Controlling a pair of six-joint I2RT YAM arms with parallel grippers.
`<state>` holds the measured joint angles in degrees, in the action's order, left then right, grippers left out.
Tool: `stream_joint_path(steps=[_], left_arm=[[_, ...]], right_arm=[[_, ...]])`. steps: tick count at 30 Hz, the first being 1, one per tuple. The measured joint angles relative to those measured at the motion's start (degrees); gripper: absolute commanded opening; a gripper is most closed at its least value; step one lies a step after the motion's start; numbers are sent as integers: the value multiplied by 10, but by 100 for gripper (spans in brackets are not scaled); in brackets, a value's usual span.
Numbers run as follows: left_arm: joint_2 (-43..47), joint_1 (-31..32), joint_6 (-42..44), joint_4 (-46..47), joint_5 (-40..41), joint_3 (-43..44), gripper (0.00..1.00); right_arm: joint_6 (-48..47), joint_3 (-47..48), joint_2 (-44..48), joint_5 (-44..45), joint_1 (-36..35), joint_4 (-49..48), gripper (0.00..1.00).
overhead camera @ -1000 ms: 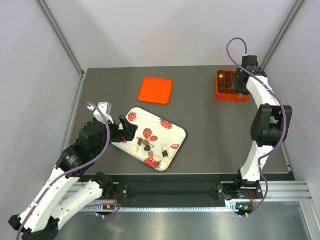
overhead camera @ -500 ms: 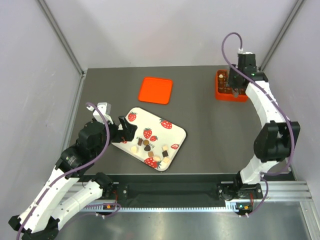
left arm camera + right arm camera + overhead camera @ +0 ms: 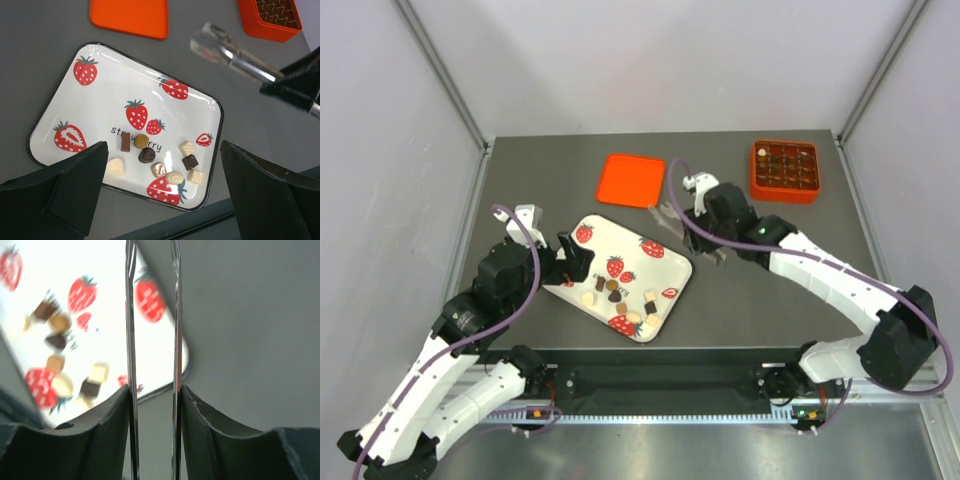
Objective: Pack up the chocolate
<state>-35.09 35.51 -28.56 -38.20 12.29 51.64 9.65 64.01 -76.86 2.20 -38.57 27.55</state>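
Observation:
Several small chocolates (image 3: 620, 297) (image 3: 147, 155), dark, light brown and cream, lie at the near end of the white strawberry tray (image 3: 620, 240) (image 3: 105, 100). The orange compartment box (image 3: 786, 170) (image 3: 270, 20) at the far right is mostly empty, with a light piece at its far side. My right gripper (image 3: 696, 212) (image 3: 154, 390) is shut on metal tongs (image 3: 669, 212) (image 3: 227, 50) (image 3: 131, 330), whose tips hang just beyond the tray's far right corner, nothing visible between them. My left gripper (image 3: 575, 260) (image 3: 160, 167) hovers wide open over the tray's near left side, empty.
An orange lid (image 3: 632, 180) (image 3: 130, 17) lies flat behind the tray. The grey table (image 3: 770, 270) is walled at the left, back and right. The right arm stretches from the near right across to the middle.
The right arm swung from the orange box at the far right to the middle of the table, carrying the tongs to the tray's far right corner. The left arm stayed still.

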Motion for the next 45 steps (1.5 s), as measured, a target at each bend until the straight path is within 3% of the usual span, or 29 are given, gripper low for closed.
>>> stream_joint_path(steps=[10,14,23,45], left_arm=[[-2,0,0,0,1,0,99],[-12,0,-1,8,-9,0,98],[-14,0,-3,11,-15,0,99],[-5,0,-5,9,-13,0,99]], right_arm=[[33,-118,114,18,-178,48,43],[51,-126,124,27,-216,63,43],[93,-126,103,68,-263,100,44],[179,-127,40,74,-281,115,43]])
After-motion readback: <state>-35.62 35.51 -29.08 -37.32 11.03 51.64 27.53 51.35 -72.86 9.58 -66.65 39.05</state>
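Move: The right hand, holding the open tongs, is out past the tray's right end. The dark square chocolate lies about 12 cm back, 8 cm to its left and 17 cm below. One ivory chocolate sits 3 cm farther out than the dark one, another 3 cm nearer the base, and a round ivory one 4 cm to its left and 2 cm nearer. From the idle left hand the dark square is roughly 14 cm right, 4 cm back and 26 cm down. Keeping its hold on the spread tongs, the right hand swings back towards the base about 17 cm, fast at first and then easing off, with a small shift left early on and a sinking of some 9 cm, over half of it in the slower second part. The wrist tips the tongs roughly 15 degrees farther down and turns counter-clockwise before giving back part of that turn, bringing the tips close over the dark square chocolate and the ivory one just beyond it. ##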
